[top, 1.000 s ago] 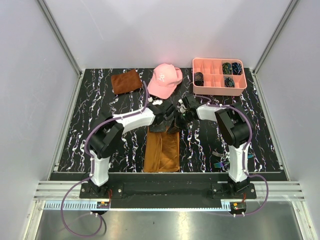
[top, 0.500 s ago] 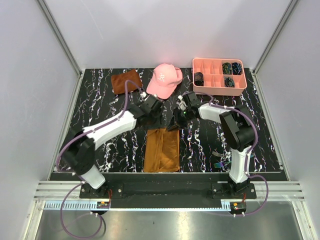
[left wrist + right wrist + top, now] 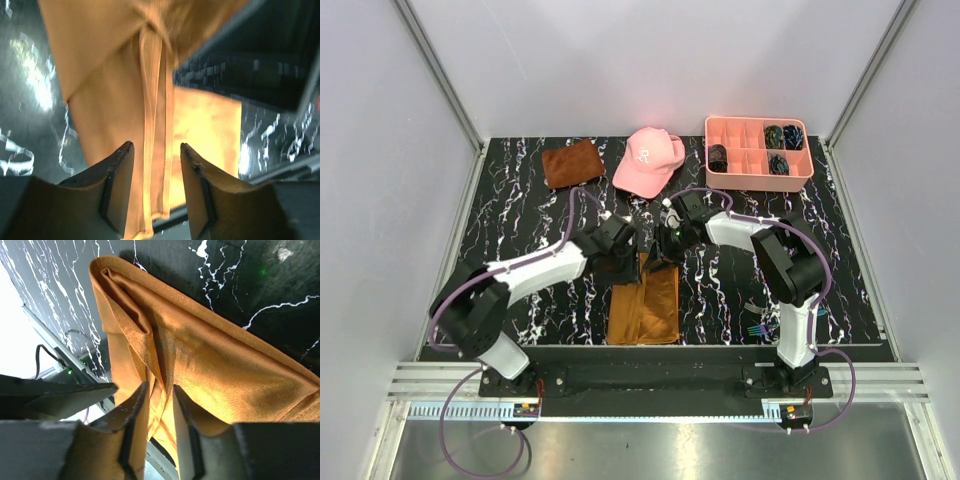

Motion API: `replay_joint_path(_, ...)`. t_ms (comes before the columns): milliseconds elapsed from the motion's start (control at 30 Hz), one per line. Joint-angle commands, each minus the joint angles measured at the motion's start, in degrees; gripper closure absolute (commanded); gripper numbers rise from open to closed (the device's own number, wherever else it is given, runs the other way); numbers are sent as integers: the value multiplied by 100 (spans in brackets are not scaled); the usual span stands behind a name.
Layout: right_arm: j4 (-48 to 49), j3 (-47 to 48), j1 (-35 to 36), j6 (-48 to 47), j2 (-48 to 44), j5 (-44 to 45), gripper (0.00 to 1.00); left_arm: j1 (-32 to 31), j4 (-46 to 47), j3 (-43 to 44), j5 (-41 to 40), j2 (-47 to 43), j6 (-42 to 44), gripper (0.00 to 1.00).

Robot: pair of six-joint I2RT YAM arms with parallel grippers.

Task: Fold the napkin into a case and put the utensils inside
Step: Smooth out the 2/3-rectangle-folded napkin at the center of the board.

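The orange-brown napkin (image 3: 645,305) lies folded into a long narrow strip at the front middle of the table, its far end bunched and raised. My right gripper (image 3: 661,256) is at that far right corner, slightly open over the napkin, not yet shut on a fold. My left gripper (image 3: 620,263) is at the far left corner. It is open (image 3: 156,145), with a hemmed strip of the napkin (image 3: 110,100) between its jaws but apart from both. The iridescent utensils (image 3: 757,328) lie by the right arm's base, partly hidden.
A pink cap (image 3: 648,160) sits at the back middle, and a smaller rust-brown cloth (image 3: 572,162) at the back left. A pink compartment tray (image 3: 757,178) with dark items stands at the back right. Small white bits (image 3: 635,205) lie behind the grippers.
My left gripper swung away toward the back, then came forward to the napkin's far left corner. My right gripper shifted slightly left at the far right corner. The napkin's far end bunched up.
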Motion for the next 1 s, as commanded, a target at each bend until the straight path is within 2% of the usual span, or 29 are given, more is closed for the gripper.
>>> replay_joint_path(0, 12, 20, -6, 17, -137, 127, 69, 82, 106, 667, -287, 554, 9, 60)
replay_joint_path(233, 21, -59, -32, -27, -180, 232, 73, 161, 0, 737, -744, 775, -168, 64)
replay_joint_path(733, 47, -15, -182, -80, 21, 250, 87, 276, 9, 1264, -551, 1487, -97, 73)
replay_joint_path(833, 47, 3, -182, -89, 144, 268, 89, 276, 9, 1343, -542, 1557, -106, 79)
replay_joint_path(967, 56, -6, -182, -98, 302, 338, 92, 311, 18, 1432, -402, 1584, -132, 95)
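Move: From the left hand, the meeting inner edges of the folds near the napkin's far end are about 6 cm ahead, 1 cm right and 4 cm down; the napkin's far edge crosses some 10 cm ahead and 1 cm right, same height. From the right hand, its spot on the right fold is 1 cm ahead, 2 cm right and 2 cm below. The pink cap stands about 24 cm ahead of the right hand, straight out and at about its height. Forward and down over the napkin, the left hand travels about 5.5 cm out and 3.5 cm down along the folds' meeting line towards its far end, closing its half-open fingers nearly shut at the inner edges. Nearby, the right hand eases about 2 cm down and 1.5 cm to the right onto the right fold, its fingers also drawing nearly shut and seeming to pinch the cloth. ##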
